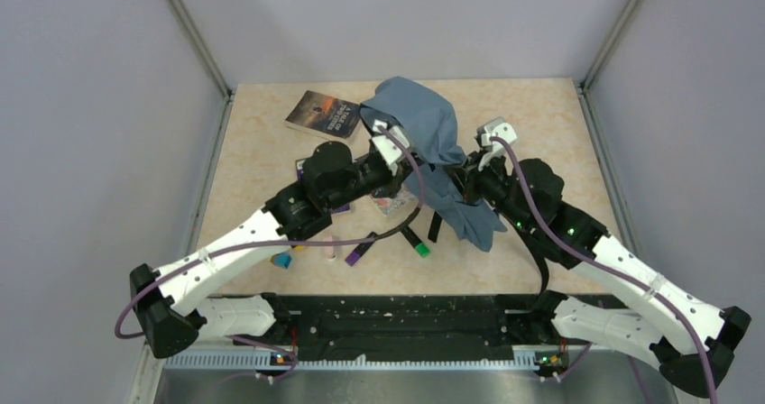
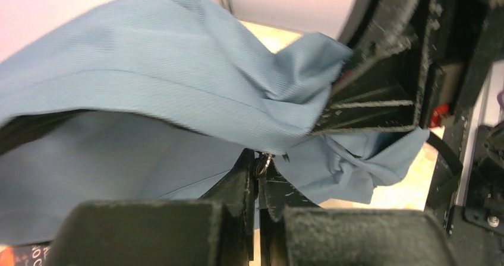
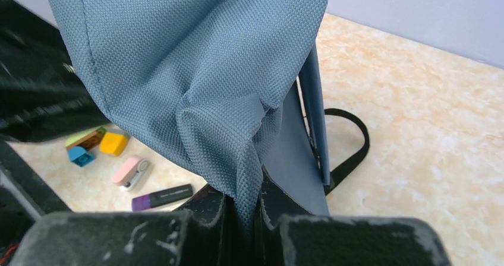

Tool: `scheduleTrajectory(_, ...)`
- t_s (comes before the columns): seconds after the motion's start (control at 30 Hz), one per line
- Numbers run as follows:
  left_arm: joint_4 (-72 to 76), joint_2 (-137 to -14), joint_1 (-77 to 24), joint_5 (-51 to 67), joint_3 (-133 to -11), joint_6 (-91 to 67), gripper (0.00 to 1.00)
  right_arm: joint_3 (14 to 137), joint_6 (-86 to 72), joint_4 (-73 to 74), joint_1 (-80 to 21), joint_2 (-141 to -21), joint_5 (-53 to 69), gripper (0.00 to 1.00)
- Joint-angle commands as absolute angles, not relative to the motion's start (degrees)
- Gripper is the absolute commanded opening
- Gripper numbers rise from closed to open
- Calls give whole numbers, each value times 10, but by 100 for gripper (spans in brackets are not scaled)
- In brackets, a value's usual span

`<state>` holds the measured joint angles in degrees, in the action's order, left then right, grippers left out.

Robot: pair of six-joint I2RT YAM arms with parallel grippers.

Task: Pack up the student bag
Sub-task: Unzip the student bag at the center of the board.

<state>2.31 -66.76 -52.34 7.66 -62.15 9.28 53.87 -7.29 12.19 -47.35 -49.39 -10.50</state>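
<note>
The student bag (image 1: pixel 422 126), slate-blue fabric, hangs bunched above the table between both arms. My left gripper (image 2: pixel 260 160) is shut, its tips pinching a small metal zipper pull (image 2: pixel 264 159) at the bag's seam, with fabric draped above and to the left. My right gripper (image 3: pixel 245 190) is shut on a vertical fold of the bag's woven cloth (image 3: pixel 202 70). A black strap (image 3: pixel 352 150) loops down onto the tabletop. In the left wrist view the right gripper's black body (image 2: pixel 386 82) sits close at the upper right, pressed into the cloth.
A dark-covered book (image 1: pixel 325 113) lies at the back left. To the front left of the bag lie a purple highlighter (image 3: pixel 161 196), a pink stapler-like item (image 3: pixel 131 172), a yellow block (image 3: pixel 113 142) and a blue block (image 3: pixel 80 156). A green-tipped marker (image 1: pixel 417 244) lies near the front.
</note>
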Motion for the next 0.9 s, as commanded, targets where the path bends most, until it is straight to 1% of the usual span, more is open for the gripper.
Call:
scheduleTrajectory(0.0,-14,-641,-483,49,-697,38,0,581,-42,112,-470,-495,-175,0)
scheduleTrajectory(0.1,-32,-639,-426,47,-716,4,0,583,-36,122,-470,-493,-193,0)
scheduleTrajectory(0.2,-31,-638,-371,69,-729,-39,0,582,-34,128,-470,-491,-187,0)
scheduleTrajectory(0.37,-61,-655,-323,66,-767,-56,0,580,-35,138,-470,-491,-172,0)
scheduleTrajectory(0.43,-69,-659,-315,91,-773,-61,0,581,-36,141,-470,-490,-174,0)
scheduleTrajectory(0.5,-67,-660,-315,137,-773,-67,0,584,-32,144,-470,-484,-169,18)
scheduleTrajectory(0.63,-61,-674,-315,209,-774,-113,0,595,-15,143,-471,-461,-139,70)
scheduleTrajectory(0.67,-61,-682,-315,224,-777,-125,0,596,-12,142,-470,-454,-126,78)
scheduleTrajectory(0.7,-61,-689,-315,238,-779,-139,0,598,-9,141,-470,-447,-108,84)
scheduleTrajectory(0.77,-62,-705,-316,261,-783,-162,0,597,-5,133,-470,-431,-76,90)
scheduleTrajectory(0.87,-67,-723,-315,271,-786,-181,0,595,-8,123,-470,-410,-47,93)
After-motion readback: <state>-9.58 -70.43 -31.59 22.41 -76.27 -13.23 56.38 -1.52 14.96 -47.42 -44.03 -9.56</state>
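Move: The left hand has the zip pull shut in its fingers. The bag mouth's far-left corner, towards which it draws, is about 12 cm ahead and 8 cm left, at roughly hand height. Some 30 cm below lie the floral book, around 18 cm ahead and 2 cm left, and the green marker, 3 cm back and 3 cm right. The right fingers already pinch a fold of bag cloth; from there the corner is about 13 cm ahead, 21 cm left, roughly 2 cm higher. Forward, left and up, the left hand sweeps some 12 cm with shut fingers along the bag's mouth towards its far-left corner, then drifts about 2.5 cm back to the right, its wrist rolling about 25 degrees. The right hand keeps its pinch almost still as a counter-hold, then opens wide, lets go of the cloth and backs off up and towards its base. ##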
